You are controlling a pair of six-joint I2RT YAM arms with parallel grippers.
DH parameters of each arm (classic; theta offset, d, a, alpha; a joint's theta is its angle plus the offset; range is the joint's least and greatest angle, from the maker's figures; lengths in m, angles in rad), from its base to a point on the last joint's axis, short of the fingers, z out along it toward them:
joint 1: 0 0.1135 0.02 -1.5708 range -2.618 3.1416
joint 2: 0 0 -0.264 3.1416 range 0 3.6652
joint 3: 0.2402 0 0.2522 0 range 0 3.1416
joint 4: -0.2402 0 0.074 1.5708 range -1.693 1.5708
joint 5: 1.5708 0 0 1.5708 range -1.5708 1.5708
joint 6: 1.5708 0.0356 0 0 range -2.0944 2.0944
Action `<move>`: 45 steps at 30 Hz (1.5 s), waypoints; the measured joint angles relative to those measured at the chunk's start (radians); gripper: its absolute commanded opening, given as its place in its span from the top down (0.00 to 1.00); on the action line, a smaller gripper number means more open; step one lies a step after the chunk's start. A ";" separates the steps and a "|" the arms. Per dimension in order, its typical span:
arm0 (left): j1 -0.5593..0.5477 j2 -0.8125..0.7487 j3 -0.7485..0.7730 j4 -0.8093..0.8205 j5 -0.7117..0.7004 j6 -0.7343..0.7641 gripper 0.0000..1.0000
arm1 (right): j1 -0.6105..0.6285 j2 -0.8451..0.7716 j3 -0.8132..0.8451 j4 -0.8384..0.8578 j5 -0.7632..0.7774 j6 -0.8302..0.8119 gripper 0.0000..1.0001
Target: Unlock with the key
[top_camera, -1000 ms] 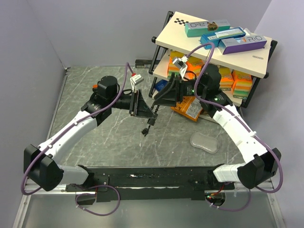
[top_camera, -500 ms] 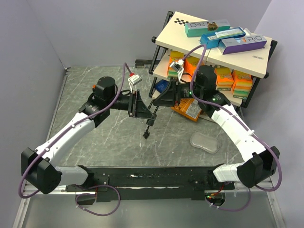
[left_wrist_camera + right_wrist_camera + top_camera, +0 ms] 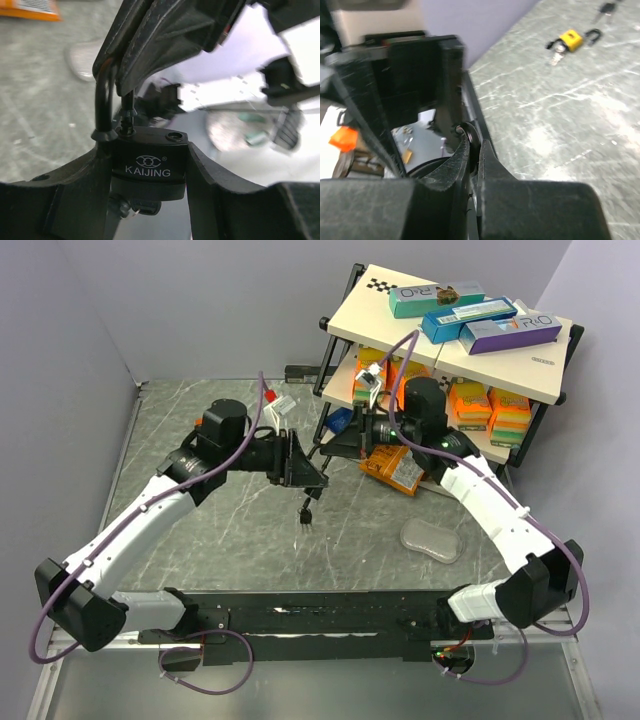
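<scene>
A black padlock (image 3: 148, 162) marked KAIJING sits upright between my left gripper's (image 3: 148, 172) fingers, which are shut on its body. The key (image 3: 144, 206) sticks out of its underside, and more keys (image 3: 305, 512) dangle below it in the top view. The shackle (image 3: 103, 105) rises from the body's left side, and the hole (image 3: 175, 136) on the right of the top face shows empty. My right gripper (image 3: 476, 142) is shut on the shackle's (image 3: 470, 132) curve. Both grippers (image 3: 318, 455) meet above the table's middle.
A yellow padlock (image 3: 568, 40) with a key lies on the grey table, with another key (image 3: 606, 8) beyond it. A shelf rack (image 3: 450, 335) with boxes and orange packets stands at the back right. An orange packet (image 3: 398, 470) and a clear lid (image 3: 432, 539) lie near it.
My right gripper has gone from open to shut on the shackle and moved slightly left. The left arm shifted a little with the padlock still held.
</scene>
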 measured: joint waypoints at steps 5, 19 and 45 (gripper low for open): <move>-0.055 0.021 0.083 -0.143 -0.227 0.060 0.99 | 0.041 0.050 0.093 -0.138 0.170 -0.032 1.00; -0.253 0.241 0.277 -0.417 -0.786 0.073 0.99 | 0.134 0.132 0.109 -0.253 0.557 0.024 1.00; -0.038 0.255 -0.016 -0.529 -0.986 0.004 0.99 | 0.082 0.084 0.035 -0.230 0.616 0.082 0.16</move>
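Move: The left hand grips the black padlock body; its shackle, already out, is pinched in the right fingertips some 5 cm ahead of the left hand. The bare table it will make for lies about 8 cm ahead, 12 left and 32 below, with the yellow padlock 14 ahead, 24 left and the orange padlock 25 ahead, 26 left. From the right hand, the padlock body lies 5 cm back, 2 left; the orange pouch 9 ahead, 15 right, 32 below. Still pinching the shackle, the right fingers hold on while both hands swing forward about 6 cm and sink 7 to 8 cm, the wrists rolling opposite ways, fingers dipping. The right fingers then open wide and let go, that hand staying nearly in place; the left, grip unchanged, carries the padlock left and down towards the bare table, tilting its fingers further down. ##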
